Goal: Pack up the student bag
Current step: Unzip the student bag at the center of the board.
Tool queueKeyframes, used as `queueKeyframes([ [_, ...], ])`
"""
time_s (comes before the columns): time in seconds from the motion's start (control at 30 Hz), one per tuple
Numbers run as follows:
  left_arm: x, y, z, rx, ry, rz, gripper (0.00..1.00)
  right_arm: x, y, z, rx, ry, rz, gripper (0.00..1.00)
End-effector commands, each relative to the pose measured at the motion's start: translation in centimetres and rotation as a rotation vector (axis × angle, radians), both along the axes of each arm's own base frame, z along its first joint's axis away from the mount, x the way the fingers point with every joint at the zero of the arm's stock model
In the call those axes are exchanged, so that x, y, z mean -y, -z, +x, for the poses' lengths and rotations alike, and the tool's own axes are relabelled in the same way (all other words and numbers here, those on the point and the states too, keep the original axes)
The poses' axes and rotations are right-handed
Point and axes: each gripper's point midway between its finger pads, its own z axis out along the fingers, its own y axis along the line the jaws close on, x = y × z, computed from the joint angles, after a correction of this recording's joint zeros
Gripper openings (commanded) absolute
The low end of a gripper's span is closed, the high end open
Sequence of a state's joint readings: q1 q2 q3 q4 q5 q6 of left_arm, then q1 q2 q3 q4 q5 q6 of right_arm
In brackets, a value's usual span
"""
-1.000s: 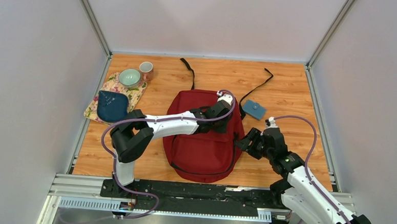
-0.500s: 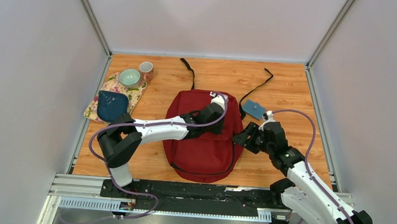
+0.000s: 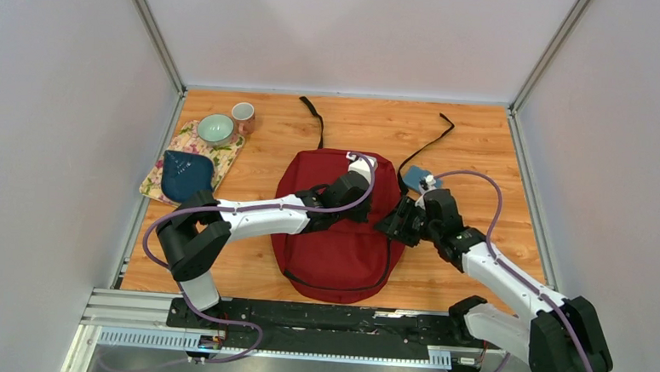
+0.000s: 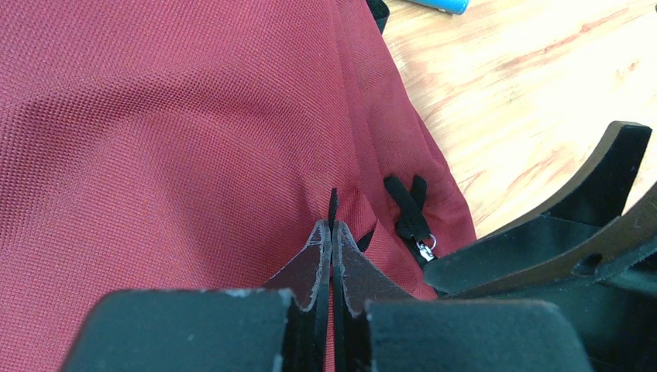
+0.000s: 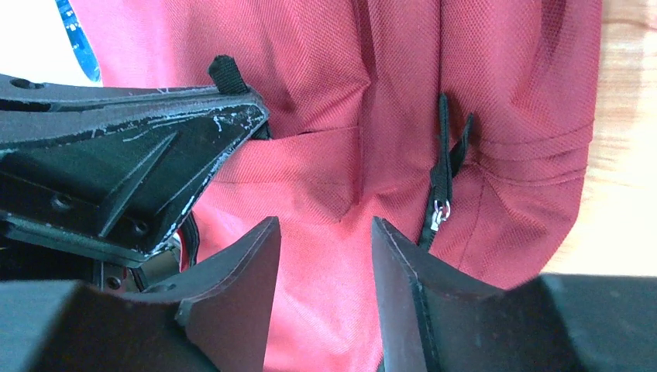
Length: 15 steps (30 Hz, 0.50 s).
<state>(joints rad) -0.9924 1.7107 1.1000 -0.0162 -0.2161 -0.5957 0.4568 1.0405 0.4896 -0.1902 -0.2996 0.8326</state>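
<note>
The student bag (image 3: 332, 246), dark red, lies flat in the middle of the table. My left gripper (image 4: 331, 229) reaches across the bag and is shut on a thin black tab (image 4: 333, 203) at its right side; red cloth shows between the fingers. A black zipper pull (image 4: 412, 221) with a metal ring lies just beside it. My right gripper (image 5: 321, 232) hovers open over the bag's right edge (image 3: 390, 223), red fabric behind the gap. In the right wrist view, the zipper pull (image 5: 440, 205) lies just above its right finger.
A teal wallet (image 3: 418, 180) lies by the bag's upper right, partly behind the right arm. At the left, a dark blue pouch (image 3: 186, 175) rests on a floral cloth (image 3: 226, 153), with a bowl (image 3: 215, 129) and cup (image 3: 243, 116). Black straps (image 3: 316, 117) trail toward the back.
My right arm has moved up and left to the bag's right edge, its jaws narrowing a little. The left gripper has shifted slightly left, still shut.
</note>
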Motion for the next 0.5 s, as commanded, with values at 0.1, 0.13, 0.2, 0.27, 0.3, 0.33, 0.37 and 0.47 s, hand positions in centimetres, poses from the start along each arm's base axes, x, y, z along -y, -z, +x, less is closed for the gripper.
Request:
queueKeyframes([
  [0.1, 0.0, -3.1, 0.7, 0.067, -0.005, -0.064, 0.00, -1.0, -1.9, 2.3, 0.086, -0.012, 0.044, 0.46],
  [0.13, 0.1, -3.1, 0.7, 0.066, -0.006, -0.069, 0.00, -1.0, -1.9, 2.5, 0.088, -0.010, 0.045, 0.46],
  [0.2, 0.2, -3.1, 0.7, 0.063, -0.001, -0.071, 0.00, -0.9, -1.5, 2.7, 0.082, -0.007, 0.041, 0.41],
  [0.27, 0.4, -3.2, 0.6, 0.061, 0.006, -0.070, 0.00, -1.0, -1.4, 2.8, 0.083, -0.012, 0.056, 0.35],
  [0.3, 0.4, -3.1, 0.6, 0.059, 0.007, -0.070, 0.00, -0.8, -1.4, 3.0, 0.087, -0.009, 0.060, 0.29],
  [0.33, 0.4, -3.0, 0.5, 0.057, 0.007, -0.071, 0.00, -0.9, -1.4, 3.0, 0.085, -0.013, 0.068, 0.25],
  [0.37, 0.3, -3.1, 0.6, 0.057, 0.004, -0.073, 0.00, -0.7, -1.4, 3.1, 0.085, -0.008, 0.074, 0.22],
  [0.47, 0.5, -3.0, 0.4, 0.052, 0.009, -0.082, 0.00, -0.6, -1.4, 3.0, 0.073, -0.016, 0.092, 0.06],
])
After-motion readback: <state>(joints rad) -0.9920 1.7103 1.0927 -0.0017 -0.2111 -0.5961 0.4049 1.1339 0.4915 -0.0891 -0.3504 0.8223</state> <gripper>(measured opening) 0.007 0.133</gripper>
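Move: About 2 cm ahead of the right hand, level sideways and some 1 cm lower, lies the red fabric fold at the student bag's zip area. The zipper pull is roughly 4 cm to the right, 2 cm ahead and 2 cm below; the black tab already gripped by the left fingers is about 4 cm ahead and 3 cm left, at the same height. From the left hand, the fold lies around 3 cm right, 1 cm back and 1 cm down. Closing from half open to nearly shut, the right fingers come together on the red fabric fold while the hand eases forward about 2 cm and a touch down, passing left of the zipper pull. The wrist hardly turns. The left hand stays in place with its shut fingers still holding the black tab. ##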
